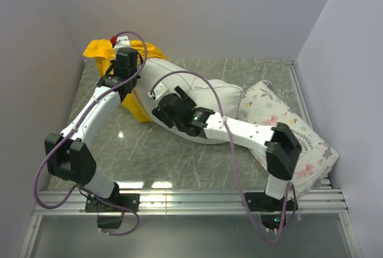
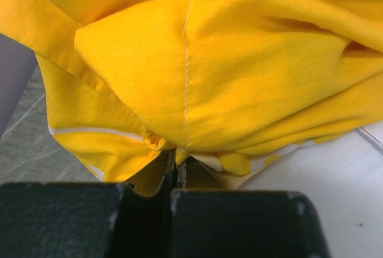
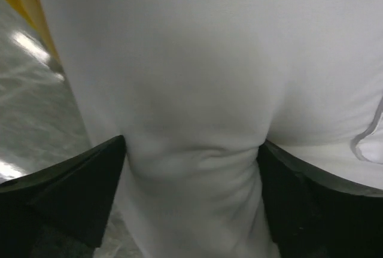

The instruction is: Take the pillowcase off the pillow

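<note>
The yellow pillowcase (image 1: 99,49) is bunched at the far left, still over the left end of the plain white pillow (image 1: 209,93), which lies across the middle of the table. My left gripper (image 1: 124,60) is shut on a fold of the pillowcase (image 2: 197,84), pinched between its closed jaws. My right gripper (image 1: 164,99) is closing on the white pillow (image 3: 197,90), its fingers (image 3: 78,192) still wide open around a thick fold of it. A strip of yellow shows at the top left of the right wrist view. The pillow's blue tag is out of view.
A white pillow printed with small animals and leaves (image 1: 287,126) lies at the right, under the right arm. Grey walls close in the left, back and right sides. The marble-patterned table (image 1: 155,156) has a metal rail along its near edge.
</note>
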`<action>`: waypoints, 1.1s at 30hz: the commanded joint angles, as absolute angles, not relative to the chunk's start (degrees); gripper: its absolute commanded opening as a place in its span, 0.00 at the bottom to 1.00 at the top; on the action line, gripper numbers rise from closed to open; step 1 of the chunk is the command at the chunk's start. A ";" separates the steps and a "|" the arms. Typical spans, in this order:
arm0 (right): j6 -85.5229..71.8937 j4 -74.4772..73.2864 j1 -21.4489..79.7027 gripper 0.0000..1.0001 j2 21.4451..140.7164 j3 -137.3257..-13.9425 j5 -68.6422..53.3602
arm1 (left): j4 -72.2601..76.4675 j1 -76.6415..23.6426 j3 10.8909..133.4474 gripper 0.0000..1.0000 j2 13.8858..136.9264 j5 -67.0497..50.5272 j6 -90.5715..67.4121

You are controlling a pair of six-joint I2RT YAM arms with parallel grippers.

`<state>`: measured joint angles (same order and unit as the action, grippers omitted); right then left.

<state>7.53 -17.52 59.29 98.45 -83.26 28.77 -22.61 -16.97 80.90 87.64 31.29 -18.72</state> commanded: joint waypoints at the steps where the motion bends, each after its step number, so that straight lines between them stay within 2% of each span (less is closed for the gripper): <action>1: 8.97 -21.68 59.50 0.89 103.17 -86.12 35.94 | -25.57 -17.58 81.65 0.01 87.72 27.51 -19.16; 2: 8.36 -23.62 59.50 0.83 106.14 -89.96 36.73 | -26.01 -17.58 81.91 0.01 87.28 27.51 -18.90; 3: 7.13 -25.82 59.33 0.69 107.48 -92.09 36.39 | -26.28 -17.58 82.52 0.01 87.10 27.60 -18.72; 4: 6.42 -27.84 59.41 0.16 108.27 -94.28 35.95 | -26.54 -17.58 82.96 0.01 86.75 27.86 -18.46; 5: 5.63 -30.73 59.50 0.07 108.54 -97.70 35.25 | -26.80 -17.58 83.32 0.01 86.05 28.30 -17.93; 7: 3.26 -34.08 59.50 0.00 107.58 -100.97 28.76 | -27.86 -17.58 85.25 0.02 85.52 28.65 -17.49; 11: 0.09 -36.91 59.15 0.00 101.36 -108.00 14.09 | -29.88 -17.49 88.94 0.03 84.55 29.62 -15.65; 13: -4.47 -38.48 58.28 0.00 99.85 -110.47 8.47 | -30.41 -17.49 90.87 0.06 84.73 29.36 -15.12; 15: -7.45 -40.16 56.87 0.00 99.75 -114.16 8.35 | -30.85 -17.58 92.36 0.09 85.60 27.26 -15.03; 18: -10.70 -41.75 54.85 0.00 101.07 -113.30 12.91 | -30.68 -17.49 91.77 0.30 85.78 22.97 -16.08; 19: -11.77 -40.79 53.97 0.00 100.99 -111.64 13.35 | -29.98 -17.58 91.06 0.47 85.43 21.55 -16.26; 21: -15.27 -37.81 51.35 0.00 100.03 -103.74 10.65 | -27.43 -17.49 88.17 0.60 83.42 19.00 -16.87; 22: -16.16 -35.70 50.37 0.00 99.32 -100.49 8.89 | -26.73 -17.49 87.37 0.71 82.80 17.07 -17.14; 23: -17.13 -32.12 49.67 0.00 98.36 -95.24 6.35 | -26.28 -17.49 86.84 0.74 81.57 16.27 -17.31; 28: -20.39 -28.05 47.20 0.00 98.26 -88.07 5.01 | -28.91 -17.58 84.21 0.84 76.31 15.38 -18.28; 33: -21.88 -26.37 45.53 0.00 98.26 -85.96 2.38 | -30.76 -17.49 74.90 0.86 69.53 14.77 -20.12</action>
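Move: The pillowcase's mouth is still pinched in the left fingers; its bunched bulk centres about 4 cm left and 2 cm ahead of them, some 9 cm lower, with the white pillow's middle roughly 15 cm right and 10 cm back. The open right fingers already straddle a fold of that pillow, whose middle is about 5 cm to their right, level with them front to back and 9 cm down. From the right hand, the pillowcase is some 15 cm left and 10 cm ahead. The white pillow is pinched by the right hand, which dips about 3 cm and shuts on the fold, lifts roughly 9 cm with a slight draw left and back, then swings down and to the right, still gripping, as its fingers tip some 30 degrees downward. The left hand rises about 5 cm, opens wide and lets go of the pillowcase, edging right before drawing back. ##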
